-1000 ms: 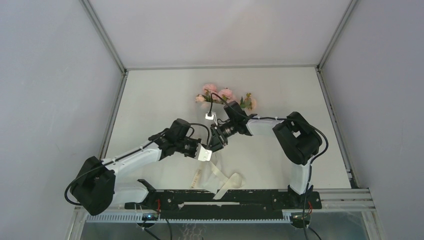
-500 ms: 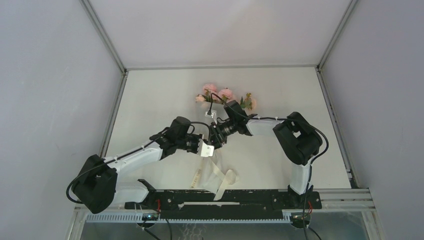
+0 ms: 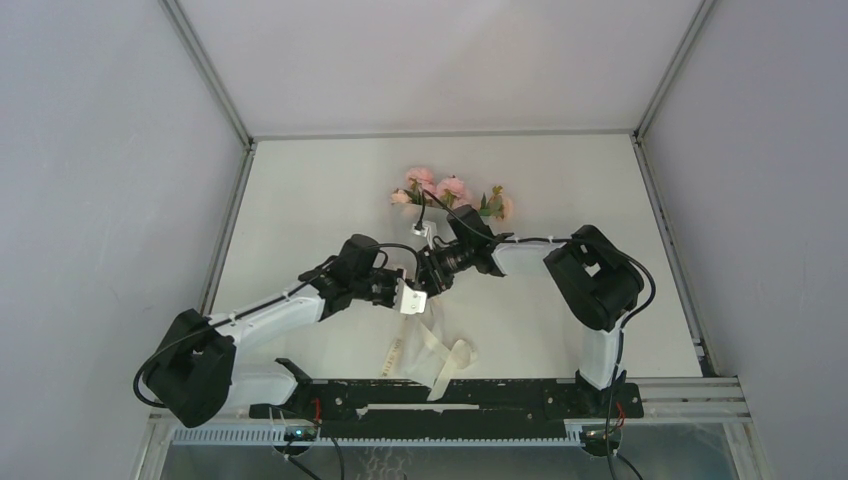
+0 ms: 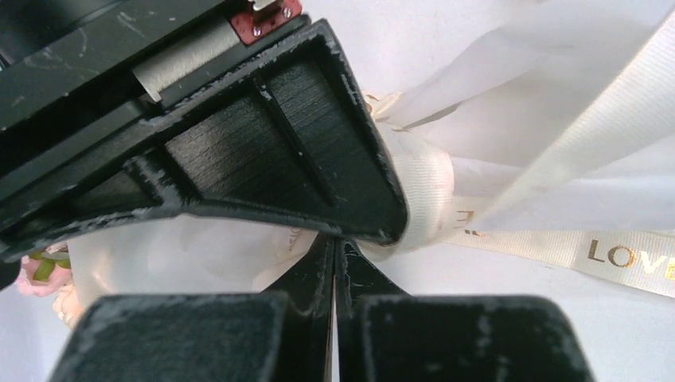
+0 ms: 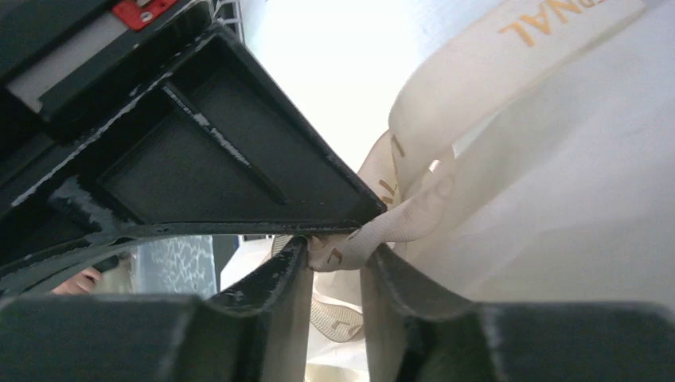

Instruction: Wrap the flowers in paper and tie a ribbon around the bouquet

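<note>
The bouquet lies in the middle of the table, its pink flowers [image 3: 450,192] pointing away from me and its stem end under both grippers. My left gripper [image 3: 413,299] [image 4: 334,243] is shut, with nothing visible between its fingers and its tips against the right gripper's finger. The cream ribbon [image 4: 426,191] [image 5: 414,159], printed in gold letters, is looped round the gathered white paper [image 4: 549,72] [image 5: 573,183]. A bunched part of the ribbon fills the gap of my right gripper [image 3: 430,280] [image 5: 334,247], touching both fingers. Loose ribbon tails [image 3: 445,355] trail toward the near edge.
A black rail [image 3: 450,395] runs along the near edge between the arm bases. Metal frame bars [image 3: 228,230] border the table left and right, with grey walls behind. Black cables loop over both wrists close to the flowers.
My left gripper has moved slightly away from the near edge, closing in on the right gripper. The right gripper shifted a little left. The ribbon tails were drawn slightly away from the near edge.
</note>
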`<state>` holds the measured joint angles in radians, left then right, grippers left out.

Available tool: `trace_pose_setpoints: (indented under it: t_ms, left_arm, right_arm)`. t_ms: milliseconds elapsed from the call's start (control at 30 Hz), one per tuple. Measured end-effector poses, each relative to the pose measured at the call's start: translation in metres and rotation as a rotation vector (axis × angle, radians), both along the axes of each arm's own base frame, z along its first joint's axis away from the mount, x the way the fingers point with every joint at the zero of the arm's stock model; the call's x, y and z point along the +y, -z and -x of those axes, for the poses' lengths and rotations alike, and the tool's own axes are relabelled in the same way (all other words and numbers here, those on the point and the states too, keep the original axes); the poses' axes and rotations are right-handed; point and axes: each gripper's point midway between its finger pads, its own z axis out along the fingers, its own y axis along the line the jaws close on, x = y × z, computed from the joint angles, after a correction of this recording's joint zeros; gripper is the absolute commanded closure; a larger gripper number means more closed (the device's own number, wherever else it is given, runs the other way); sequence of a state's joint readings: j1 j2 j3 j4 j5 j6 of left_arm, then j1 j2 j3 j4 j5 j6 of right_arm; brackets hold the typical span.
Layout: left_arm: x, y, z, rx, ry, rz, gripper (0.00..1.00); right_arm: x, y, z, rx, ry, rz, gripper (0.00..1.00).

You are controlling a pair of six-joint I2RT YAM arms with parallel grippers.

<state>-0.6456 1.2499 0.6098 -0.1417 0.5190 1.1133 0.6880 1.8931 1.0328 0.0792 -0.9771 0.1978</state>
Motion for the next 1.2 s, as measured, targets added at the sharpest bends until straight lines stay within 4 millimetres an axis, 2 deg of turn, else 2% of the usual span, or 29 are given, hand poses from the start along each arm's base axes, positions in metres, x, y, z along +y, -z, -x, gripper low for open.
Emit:
trace_pose_setpoints:
  t_ms: [67, 233, 367, 467, 767, 1067, 1200]
  left_arm:
    - [0.001, 0.002, 0.001, 0.006, -0.003, -0.001, 1.0]
    - [0.0, 0.002, 0.002, 0.009, -0.001, 0.003, 1.0]
    - [0.0, -0.003, 0.0, -0.015, -0.002, 0.017, 0.77]
    - [0.003, -0.011, -0.001, -0.047, 0.0, 0.024, 0.7]
    - [0.008, -0.03, 0.011, -0.219, 0.175, -0.014, 0.7]
    - [0.01, -0.001, 0.015, -0.266, 0.336, -0.116, 0.7]
    - [0.008, 0.001, 0.014, -0.27, 0.341, -0.118, 0.71]
  right_arm:
    - [-0.001, 0.003, 0.0, 0.013, 0.023, 0.008, 1.0]
    - [-0.006, 0.006, -0.004, 0.028, 0.07, 0.016, 1.0]
    - [-0.009, 0.0, -0.006, 0.013, 0.088, 0.013, 1.0]
    - [-0.01, -0.006, -0.01, 0.0, 0.101, 0.01, 1.0]
    - [-0.013, -0.008, -0.008, 0.008, 0.103, 0.02, 1.0]
    - [-0.013, -0.008, -0.007, 0.014, 0.103, 0.024, 1.0]
    - [-0.014, -0.007, -0.006, 0.017, 0.102, 0.026, 1.0]
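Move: My two fingertips nearly meet over the gathered paper, about 5 cm above the table. The ribbon loop lies some 1 cm back and 1 cm to the right of my shut left fingers. The ribbon also runs between my half-open right fingers, about 1 cm farther left. From either hand, the flowers are about 24 cm ahead and 6 cm right. One ribbon tail is about 14 cm back and 4 cm left, the other 17 cm back and 8 cm right. I shut my right fingers on the ribbon at the knot, then draw it about 1.5 cm to the right and slightly up, keeping the pinch. Once that grip is made, my left fingers open about a third and let the ribbon go; my left hand lifts some 3 cm, sinks back and ends 1.5 cm nearer my base, rolling and turning clockwise about 20 degrees. ##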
